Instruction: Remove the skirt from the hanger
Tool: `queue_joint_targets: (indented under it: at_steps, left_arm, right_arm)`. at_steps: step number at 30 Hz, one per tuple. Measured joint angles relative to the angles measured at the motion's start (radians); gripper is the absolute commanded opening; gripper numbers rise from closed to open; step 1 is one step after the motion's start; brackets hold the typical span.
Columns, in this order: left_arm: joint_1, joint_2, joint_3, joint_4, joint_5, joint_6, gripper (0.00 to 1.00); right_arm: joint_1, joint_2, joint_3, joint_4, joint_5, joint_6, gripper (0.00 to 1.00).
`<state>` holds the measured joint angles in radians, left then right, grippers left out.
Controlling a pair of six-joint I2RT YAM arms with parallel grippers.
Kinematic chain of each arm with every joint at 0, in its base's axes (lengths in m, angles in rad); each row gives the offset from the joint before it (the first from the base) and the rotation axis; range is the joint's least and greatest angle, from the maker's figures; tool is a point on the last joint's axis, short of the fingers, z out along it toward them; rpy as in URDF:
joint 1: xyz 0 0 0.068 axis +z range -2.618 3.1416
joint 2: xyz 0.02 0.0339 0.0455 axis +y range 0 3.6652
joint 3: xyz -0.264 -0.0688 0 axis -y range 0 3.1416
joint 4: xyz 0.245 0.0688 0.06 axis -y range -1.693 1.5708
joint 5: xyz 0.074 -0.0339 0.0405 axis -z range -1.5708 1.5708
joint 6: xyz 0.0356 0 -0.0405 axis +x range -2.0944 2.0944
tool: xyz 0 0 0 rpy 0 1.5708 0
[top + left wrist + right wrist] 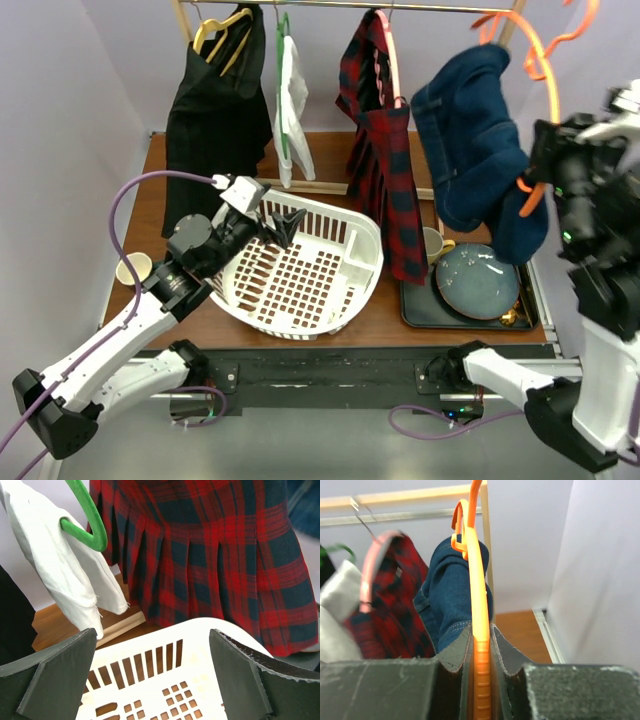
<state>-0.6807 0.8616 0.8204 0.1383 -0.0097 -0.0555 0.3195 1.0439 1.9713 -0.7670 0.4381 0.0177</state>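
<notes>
A blue denim skirt (475, 140) (447, 595) is draped over an orange hanger (545, 75) (480, 630) at the right end of the rail. My right gripper (540, 185) (480, 645) is shut on the hanger's lower arm, holding it tilted, and the denim hangs to its left. A red plaid pleated skirt (385, 170) (210, 555) hangs on a pink hanger (390, 50) beside it. My left gripper (280, 225) (152, 675) is open and empty, low over the white basket (300, 280) (165, 670), facing the plaid skirt.
A white garment (292, 100) (65, 570) on a green hanger and a black one (215, 110) on a yellow hanger hang from the rail (400, 6). A dark tray (415, 310) holds a blue plate (475, 280) and a mug (435, 243). A paper cup (133, 268) stands at left.
</notes>
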Motion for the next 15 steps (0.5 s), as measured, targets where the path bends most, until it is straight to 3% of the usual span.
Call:
queue_joint_targets:
  at_steps: [9, 15]
  left_arm:
    - [0.0, 0.012, 0.009, -0.036, 0.024, 0.014, 0.98]
    - [0.0, 0.011, 0.099, -0.105, 0.073, -0.006, 1.0]
  right_arm:
    - [0.0, 0.013, 0.222, 0.027, -0.135, 0.02, 0.0]
    - [-0.002, 0.071, 0.315, 0.064, -0.339, 0.092, 0.0]
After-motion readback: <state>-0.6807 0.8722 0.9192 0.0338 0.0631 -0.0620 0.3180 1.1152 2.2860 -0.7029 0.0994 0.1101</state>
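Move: The right hand already holds one end of the orange hanger, off the rail; the denim skirt on it hangs about 10 cm ahead and 8 cm to the left, near hand height. The plaid garment, still on the rack, is roughly 14 cm ahead, 23 cm left and 15 cm lower. The white basket lies some 38 cm left, 5 cm ahead and 50 cm below. From the left hand the denim skirt is about 32 cm right, 7 cm ahead and 20 cm up. Keeping its pinch on the end of the orange hanger, the right hand lifts it about 10 cm and draws it back from the rack, the backward travel dying out as the hand starts to sweep left, while the fingers tip upward and the wrist turns some 20 degrees counter-clockwise. The empty left hand, fingers still wide open, dips slightly and then rises a couple of centimetres just at the end. ##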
